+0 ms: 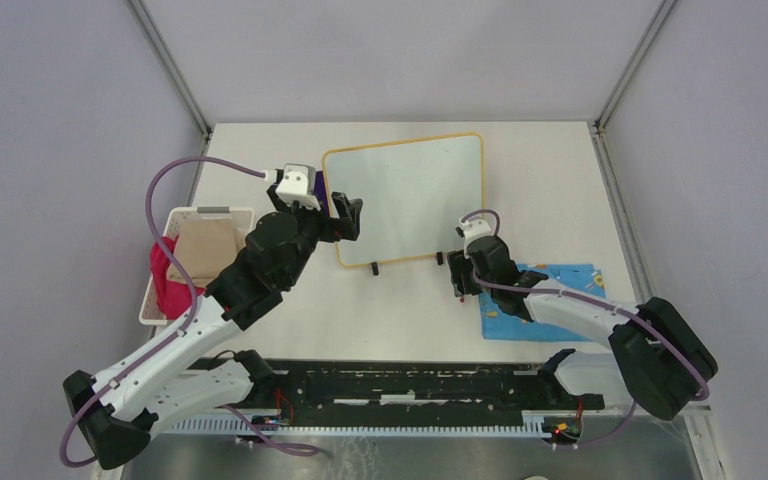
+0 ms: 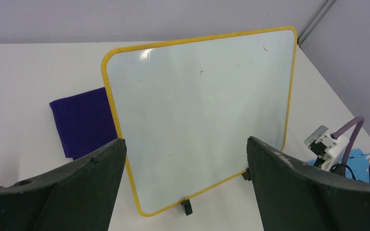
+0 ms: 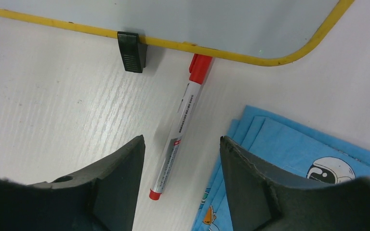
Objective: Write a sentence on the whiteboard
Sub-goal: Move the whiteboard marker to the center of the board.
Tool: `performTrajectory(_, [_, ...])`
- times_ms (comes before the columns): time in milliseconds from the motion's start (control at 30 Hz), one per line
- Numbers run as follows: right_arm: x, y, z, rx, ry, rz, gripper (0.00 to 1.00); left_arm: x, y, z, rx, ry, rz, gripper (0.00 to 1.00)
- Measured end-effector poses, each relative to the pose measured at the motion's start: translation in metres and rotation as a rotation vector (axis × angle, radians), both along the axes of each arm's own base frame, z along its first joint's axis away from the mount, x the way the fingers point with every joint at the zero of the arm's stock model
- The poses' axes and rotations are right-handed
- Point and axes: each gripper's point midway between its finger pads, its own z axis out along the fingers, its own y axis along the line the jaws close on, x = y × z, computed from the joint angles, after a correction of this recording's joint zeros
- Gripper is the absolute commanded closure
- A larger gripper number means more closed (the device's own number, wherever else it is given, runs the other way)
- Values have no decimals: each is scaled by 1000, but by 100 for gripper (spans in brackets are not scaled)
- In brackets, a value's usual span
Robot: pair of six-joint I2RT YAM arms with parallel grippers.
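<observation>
The whiteboard (image 1: 405,195) stands tilted on two black feet at the table's middle, yellow-framed and glossy. No sentence shows on it; its face (image 2: 197,110) is blank apart from faint specks. My left gripper (image 1: 348,218) hovers by the middle of the board's left edge, and in the left wrist view this gripper (image 2: 185,142) is wide open and holds nothing. A red-capped marker (image 3: 183,115) lies on the table, cap touching the board's lower frame (image 3: 221,53). My right gripper (image 1: 457,278) hangs over it. Its jaws (image 3: 181,138) are open, one on each side of the barrel, not touching it.
A folded blue patterned cloth (image 1: 545,300) lies right of the marker, close to the right jaw (image 3: 294,154). A purple cloth (image 2: 82,120) lies behind the board's left edge. A white basket (image 1: 210,211) with beige and pink cloths stands at the table's left.
</observation>
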Motion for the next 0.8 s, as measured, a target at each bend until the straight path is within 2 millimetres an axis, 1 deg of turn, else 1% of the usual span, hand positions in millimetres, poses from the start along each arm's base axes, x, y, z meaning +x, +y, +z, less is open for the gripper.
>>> performTrajectory(100, [2, 1, -3, -11, 11, 2, 40, 0, 0, 0, 0, 0, 0, 0])
performTrajectory(333, [1, 1, -19, -50, 60, 8, 55, 0, 0, 0, 1, -1, 0, 0])
performTrajectory(533, [0, 7, -19, -46, 65, 36, 69, 0, 0, 0, 1, -1, 0, 1])
performTrajectory(667, [-7, 12, -20, -58, 72, 78, 77, 0, 0, 1, 1, -2, 0, 1])
performTrajectory(800, [-22, 16, -19, -82, 96, 132, 80, -1, 0, 1, 1, -3, -1, 1])
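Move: The marker lies almost under the right hand: its middle is about 3 cm ahead, 1 cm left and 3 cm below. The black clip is roughly 6 cm ahead and 5 cm left of that hand, the whiteboard's centre some 20 cm ahead and 12 cm left, and the blue cloth's middle 16 cm right and 4 cm back. From the left hand the marker is about 20 cm right, 2 cm ahead and 29 cm below. The marker, still free between the open fingers of the right hand, is straddled as that hand first sinks about 2 cm straight down. The fingers keep closing until they pinch the barrel behind its middle, while the hand slides some 2 cm back and 1.5 cm left at that low height, turning about 10 degrees counter-clockwise. ##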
